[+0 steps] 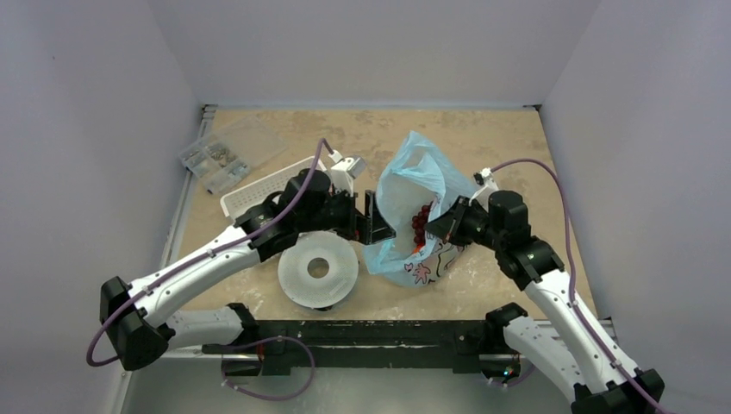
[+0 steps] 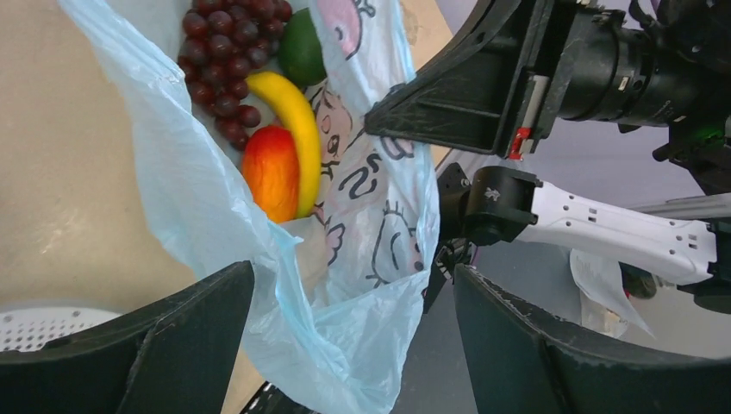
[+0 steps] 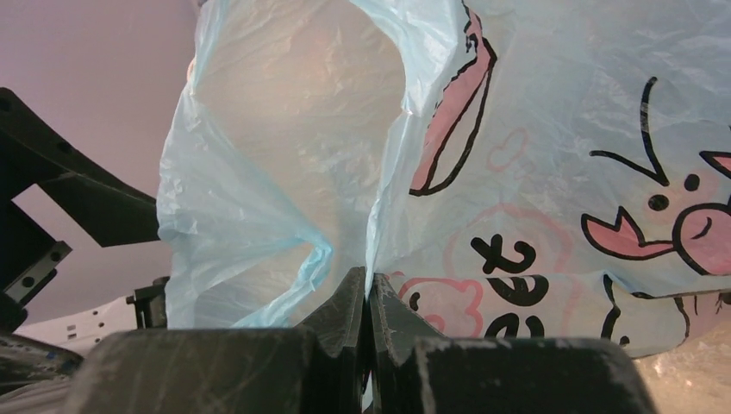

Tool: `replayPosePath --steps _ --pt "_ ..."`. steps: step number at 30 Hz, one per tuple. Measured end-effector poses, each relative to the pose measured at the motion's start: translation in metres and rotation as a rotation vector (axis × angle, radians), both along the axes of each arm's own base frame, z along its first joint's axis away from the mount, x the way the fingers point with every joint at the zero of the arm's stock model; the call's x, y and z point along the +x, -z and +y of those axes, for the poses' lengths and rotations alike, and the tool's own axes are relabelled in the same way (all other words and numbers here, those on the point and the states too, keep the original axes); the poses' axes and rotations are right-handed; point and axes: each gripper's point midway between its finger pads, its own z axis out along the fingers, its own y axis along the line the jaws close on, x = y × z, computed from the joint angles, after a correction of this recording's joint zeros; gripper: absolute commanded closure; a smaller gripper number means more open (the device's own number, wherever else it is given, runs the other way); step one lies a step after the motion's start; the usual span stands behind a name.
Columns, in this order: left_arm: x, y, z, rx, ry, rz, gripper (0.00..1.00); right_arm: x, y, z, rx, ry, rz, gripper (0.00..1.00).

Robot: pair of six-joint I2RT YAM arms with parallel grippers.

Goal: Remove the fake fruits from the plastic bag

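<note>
The light-blue plastic bag [image 1: 414, 185] lies mid-table with its mouth held up and open toward the left. Inside it lie fake fruits: dark purple grapes [image 2: 226, 52], a green round one [image 2: 302, 47], a yellow banana [image 2: 297, 129] and an orange-red mango [image 2: 270, 172]. My left gripper [image 2: 353, 345] is open at the bag's mouth [image 1: 379, 220], with the bag's near rim [image 2: 362, 345] hanging loose between its wide-apart fingers. My right gripper [image 3: 368, 289] is shut on the bag's rim [image 3: 396, 172] on the right side [image 1: 435, 226], pinching the thin plastic.
A round white perforated disc [image 1: 318, 267] lies just under my left arm near the front edge. A white slotted basket [image 1: 259, 190] sits behind that arm, and a clear box of small parts [image 1: 215, 159] lies at the back left. Walls close in the table.
</note>
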Motion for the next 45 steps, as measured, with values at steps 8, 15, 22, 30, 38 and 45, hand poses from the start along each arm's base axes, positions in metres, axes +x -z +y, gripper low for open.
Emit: replayPosePath --steps 8,15,22,30,38,45 --pt "-0.002 0.006 -0.057 0.089 0.104 0.004 0.36 -0.021 0.022 -0.024 -0.094 0.067 0.09 1.0" --pt "-0.009 0.01 -0.072 0.192 0.112 -0.034 0.32 -0.042 0.045 -0.045 -0.18 0.126 0.187 1.0" --pt "0.012 -0.014 -0.007 0.298 -0.164 -0.11 0.33 -0.047 0.056 -0.061 -0.246 0.184 0.217 1.0" --pt "-0.003 -0.073 -0.028 0.095 -0.082 -0.131 0.46 -0.051 0.055 -0.074 -0.267 0.246 0.204 1.0" --pt "-0.004 -0.038 -0.112 0.168 0.085 -0.111 0.62 -0.052 0.048 -0.077 -0.245 0.269 0.173 1.0" --pt "-0.007 0.082 -0.117 0.354 0.095 0.015 0.76 -0.053 0.057 -0.073 -0.21 0.28 0.199 1.0"
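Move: The mango inside the bag lies about 11 cm to the right of the open left hand, 2 cm farther out and roughly 17 cm below. The banana lies against its far side, some 3 cm farther right. The grapes are about 5 cm farther out than the mango, at much the same sideways place. From the right hand, which already holds the bag's rim, the mango is about 2 cm to the left, level fore-and-aft, and 13 cm below. Rightward towards the bag's mouth, then back left and up to clear about 7 cm above its start, the left hand finally swings right and steeply down towards the mango, ending some 12 cm farther right and 8 cm lower, its fingertips tipped down about 20 degrees and the fingers narrowed to roughly a third open. The shut right hand keeps its pinch on the rim and draws it right, down and back, turning a little clockwise. ##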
